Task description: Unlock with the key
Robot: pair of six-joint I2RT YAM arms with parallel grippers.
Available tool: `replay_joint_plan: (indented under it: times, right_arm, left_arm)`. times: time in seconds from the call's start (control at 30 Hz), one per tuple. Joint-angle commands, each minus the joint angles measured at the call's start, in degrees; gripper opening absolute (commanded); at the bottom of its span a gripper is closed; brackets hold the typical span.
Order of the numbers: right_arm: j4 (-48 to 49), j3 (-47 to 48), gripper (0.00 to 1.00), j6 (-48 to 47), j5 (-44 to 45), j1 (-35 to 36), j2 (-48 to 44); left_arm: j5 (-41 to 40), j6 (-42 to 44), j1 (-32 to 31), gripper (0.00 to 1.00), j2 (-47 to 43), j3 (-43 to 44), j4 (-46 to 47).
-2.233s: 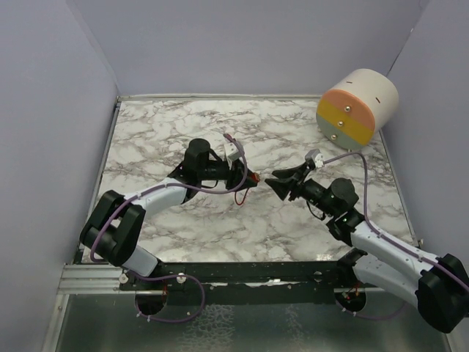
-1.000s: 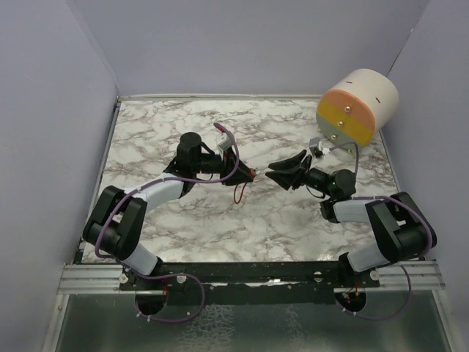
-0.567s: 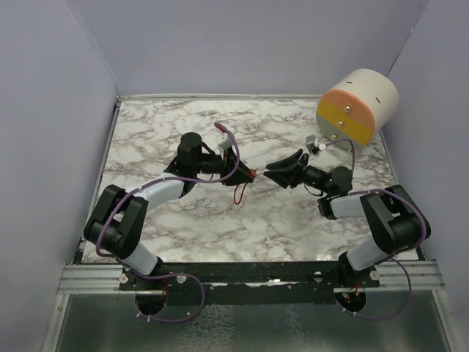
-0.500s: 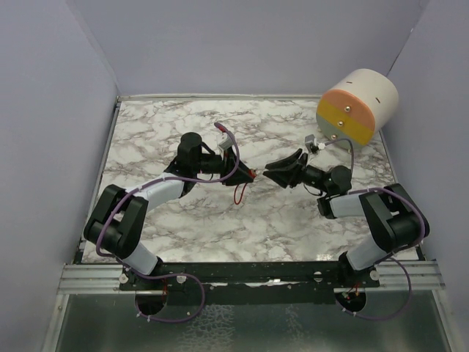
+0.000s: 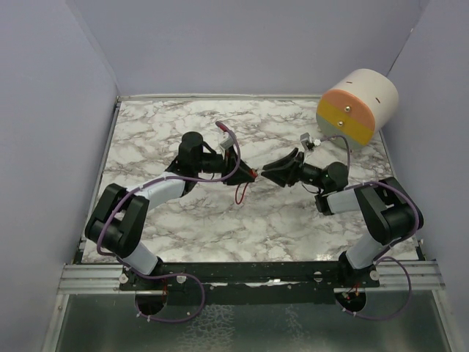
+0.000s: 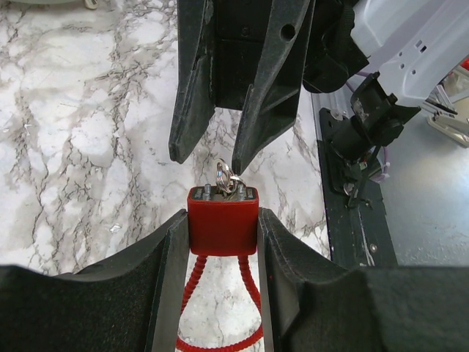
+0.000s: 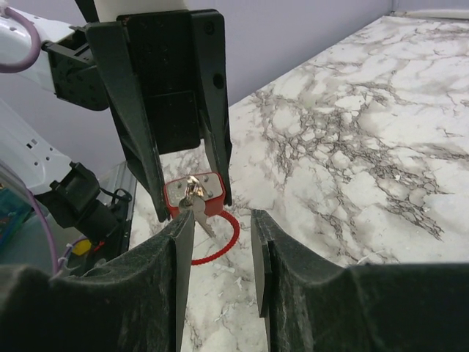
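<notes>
My left gripper [image 5: 245, 173] is shut on a red padlock [image 6: 223, 224], whose red cable loop [image 6: 220, 334] hangs down below it. A silver key [image 7: 196, 210] on a small ring [image 6: 226, 178] sticks out of the lock's face, which points at my right gripper [image 5: 270, 170]. In the right wrist view the padlock [image 7: 207, 189] sits just beyond my right fingertips. The key hangs by the tip of the left finger [image 7: 174, 249], and that gripper [image 7: 221, 216] is open, with the key not pinched. Both grippers meet nose to nose above the middle of the table.
A cream cylinder [image 5: 357, 106] with an orange and yellow face lies at the back right corner. Grey walls close in the marble table [image 5: 168, 132] on three sides. A black rail [image 5: 242, 275] with the arm bases runs along the near edge.
My right gripper has edged left and slightly down toward the padlock's face, ending close to the key. The left gripper has kept the padlock almost still.
</notes>
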Motion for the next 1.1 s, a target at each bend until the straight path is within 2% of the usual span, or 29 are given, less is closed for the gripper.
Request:
replay_joint_plan:
  times: [0.0,0.8,0.93,1.07]
  right_arm:
    - [18.64,1.82,0.36,0.35,-2.26,-0.16,0.2]
    - [18.84,4.39,0.28,1.77,-5.7,-0.16,0.92]
    - [18.81,4.61,0.21,1.95,-6.08,-0.16,1.29]
    - [18.84,4.75,0.09,2.12,-6.32,-0.16,1.42]
  left_arm:
    - [2.34,-0.42,-0.76,0.0,1.05,1.58,2.13]
    - [1.91,-0.68,-3.35,0.0,3.84,4.41,2.46]
    - [1.72,-0.78,-3.79,0.0,4.14,4.74,2.48]
    - [1.25,-0.78,-3.93,0.0,4.07,4.93,2.65]
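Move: The key, standing in the red lock that the left hand grips, is some 3 cm left of the right hand's point, level with it fore and aft, and 2 cm higher. The lock body is about 5 cm to the right hand's left and 2 cm up. From the left hand, the key sits about 3 cm to the right, straight ahead 0, at the same height. Left hand brings the gripped lock about 2 cm right while right hand rises 1 cm, closing around the key. ##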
